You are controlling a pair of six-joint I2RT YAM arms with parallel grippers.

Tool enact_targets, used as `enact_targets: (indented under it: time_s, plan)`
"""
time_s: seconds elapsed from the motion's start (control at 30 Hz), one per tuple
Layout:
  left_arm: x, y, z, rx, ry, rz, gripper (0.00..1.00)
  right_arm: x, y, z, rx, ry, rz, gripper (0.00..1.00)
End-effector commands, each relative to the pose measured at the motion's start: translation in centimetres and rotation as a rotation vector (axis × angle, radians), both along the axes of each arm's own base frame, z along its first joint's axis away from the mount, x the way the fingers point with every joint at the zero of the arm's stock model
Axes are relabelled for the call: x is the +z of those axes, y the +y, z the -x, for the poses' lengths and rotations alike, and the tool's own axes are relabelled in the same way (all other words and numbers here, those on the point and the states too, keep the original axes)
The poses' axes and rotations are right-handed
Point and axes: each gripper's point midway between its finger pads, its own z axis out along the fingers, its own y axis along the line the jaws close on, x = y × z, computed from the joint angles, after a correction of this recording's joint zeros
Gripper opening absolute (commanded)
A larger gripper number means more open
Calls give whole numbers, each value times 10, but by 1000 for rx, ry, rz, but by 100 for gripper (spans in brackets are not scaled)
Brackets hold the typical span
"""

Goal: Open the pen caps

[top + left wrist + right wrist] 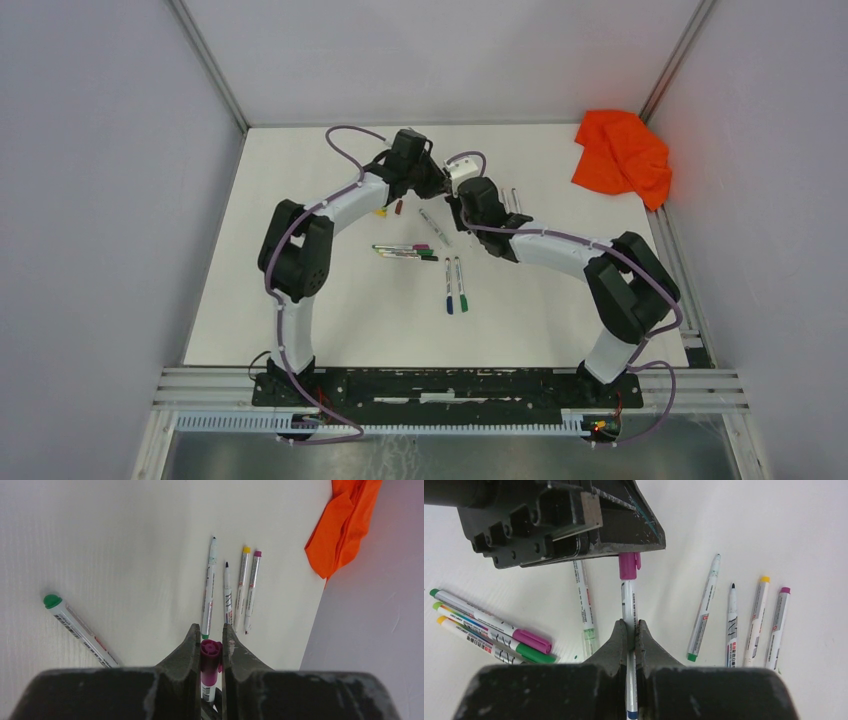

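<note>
One white pen hangs above the table between my two grippers. My left gripper [210, 639] is shut on its magenta pen cap [210, 656]. In the right wrist view the same cap [628, 566] pokes out from under the left gripper's black body. My right gripper [629, 629] is shut on the pen barrel [629, 602] a little below the cap, which still sits on the barrel. In the top view the left gripper [437, 183] and right gripper [463, 202] meet at the far middle of the table.
Three capped pens lie at the left, among them a magenta cap [531, 641] and a green cap [535, 653]. Several uncapped pens [242, 587] lie side by side to the right. Two loose caps [389, 209] lie under the left arm. An orange cloth [622, 155] fills the far right corner.
</note>
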Motion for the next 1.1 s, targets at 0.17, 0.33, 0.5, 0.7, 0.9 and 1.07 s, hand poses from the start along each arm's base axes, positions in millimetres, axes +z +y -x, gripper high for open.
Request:
enact_targets:
  time_s: [0.17,0.33,0.5,0.7,0.9,1.07]
  plan:
    - [40,54,-65,273,-131,61,2,-55,-48,31,-76,139,209,0]
    - [67,48,-67,164,-210,252,2,-58,-37,39,8,175,-1,0]
    - [82,51,-62,65,-326,328,2,-39,-22,47,108,179,-179,0]
    - [61,69,-62,56,-302,290,2,-19,-29,36,92,147,-221,0]
    - [16,106,-59,107,-164,-88,2,-12,-53,7,-21,133,-164,0]
    - [-7,144,-51,168,-80,-361,5,-19,-71,-16,-108,138,-80,0]
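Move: The left fingers already hold the magenta cap, still on the pen gripped by the right. The brown cap of the loose-cap pile lies about 11 cm left of the left hand, 4 cm back and 11 below; a yellow cap is some 5 cm farther left. From the right hand, the green-ended uncapped pen lies roughly 7 cm right, 1 ahead and 10 below; the yellow-ended pen is about 8 cm right of that one. Both hands keep their pinch, left on the magenta cap, right on the pen barrel, and after a brief hold pull briskly apart. The left goes left and forward, rising slightly then sinking back, some 12 cm in all. The right drops about 7 cm while drawing back and right, nose tipping down, then comes forward and up again, ending about 5 cm farther right. ##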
